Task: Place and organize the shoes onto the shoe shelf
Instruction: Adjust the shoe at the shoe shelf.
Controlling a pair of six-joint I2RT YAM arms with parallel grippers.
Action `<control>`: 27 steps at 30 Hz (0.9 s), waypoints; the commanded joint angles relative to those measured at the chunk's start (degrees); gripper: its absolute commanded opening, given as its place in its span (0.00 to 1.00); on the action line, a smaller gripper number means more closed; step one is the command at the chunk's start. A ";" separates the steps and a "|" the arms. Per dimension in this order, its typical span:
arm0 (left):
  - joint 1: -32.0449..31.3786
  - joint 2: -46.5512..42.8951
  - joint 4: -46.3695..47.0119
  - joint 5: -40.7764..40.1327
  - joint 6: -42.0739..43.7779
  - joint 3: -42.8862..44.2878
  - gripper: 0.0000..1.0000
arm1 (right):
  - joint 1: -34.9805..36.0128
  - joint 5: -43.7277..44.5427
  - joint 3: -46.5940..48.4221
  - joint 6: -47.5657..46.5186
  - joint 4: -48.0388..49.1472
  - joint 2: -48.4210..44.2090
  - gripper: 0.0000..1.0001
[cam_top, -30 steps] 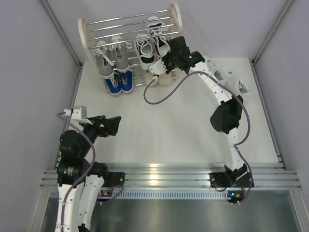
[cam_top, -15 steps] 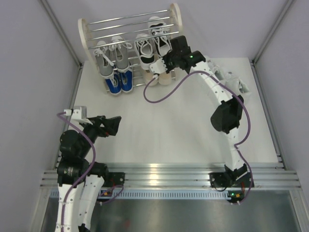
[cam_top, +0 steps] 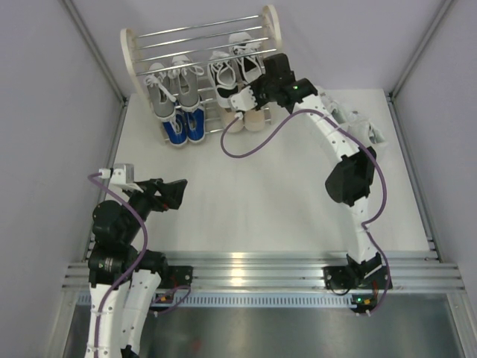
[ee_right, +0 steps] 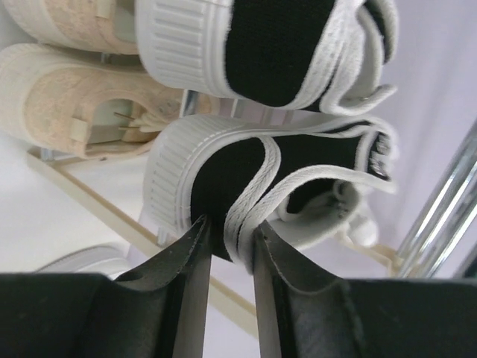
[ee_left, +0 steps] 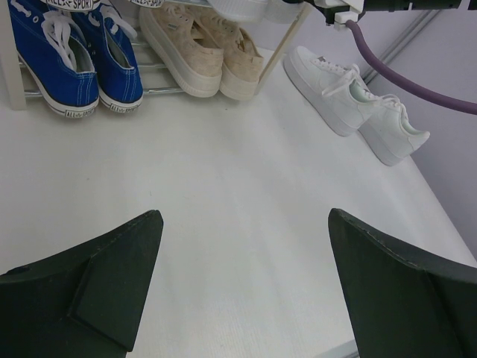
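The shoe shelf [cam_top: 130, 49] stands at the back of the table. It holds grey shoes [cam_top: 173, 86], blue shoes [cam_top: 184, 128], beige shoes [cam_top: 253, 119] and a black-and-white pair [cam_top: 223, 78]. My right gripper [ee_right: 229, 231] is at the shelf's right end, its fingers pressed on the heel collar of the right black-and-white shoe [ee_right: 298, 171], which rests on the rods. Its mate [ee_right: 276, 45] lies just beside it. Two white shoes [cam_top: 358, 123] lie on the table right of the shelf. My left gripper [ee_left: 246, 224] hovers open and empty over the near left table.
Grey walls close in the table on both sides. The right arm's purple cable [cam_top: 246, 149] loops over the table before the shelf. The shelf's upper chrome rods [cam_top: 194, 37] carry nothing. The blue [ee_left: 67, 52] and beige shoes [ee_left: 201, 48] sit on the lowest tier.
The right gripper and the black-and-white shoe have shifted slightly along the shelf tier. The left arm has not moved.
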 commanded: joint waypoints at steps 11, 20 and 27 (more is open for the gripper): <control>0.07 -0.76 1.78 0.77 -0.03 -0.77 0.98 | -0.16 -2.70 -2.66 0.66 9.43 -3.80 0.47; 0.07 -0.76 2.13 1.04 -0.82 -0.77 0.98 | 0.02 -6.12 -6.00 4.97 10.58 -9.24 0.80; 0.07 -0.67 2.83 1.65 -2.23 -0.42 0.98 | 0.81 -7.44 -13.47 5.32 9.87 -15.57 0.86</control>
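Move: The right fingers already hold the white-trimmed heel collar of the right black-and-white shoe on the shelf's upper tier. That shoe's middle lies about 7 cm ahead, 3 cm left and 2 cm below. Its mate sits roughly 9 cm left, 2 cm ahead and 3 cm below the hand; the right beige shoe is some 15 cm below and 2 cm back, not off to either side. From the left hand, the held shoe is about 40 cm ahead, 19 cm right and roughly level. The right fingers let go of the shoe's heel collar, spreading from nearly shut to wide open. As they loosen, the hand eases up and slightly forward by about 2 cm, then backs off towards the robot while still rising, ending some 4 cm higher and clear of the heel, with a slight roll that lifts its left side. ##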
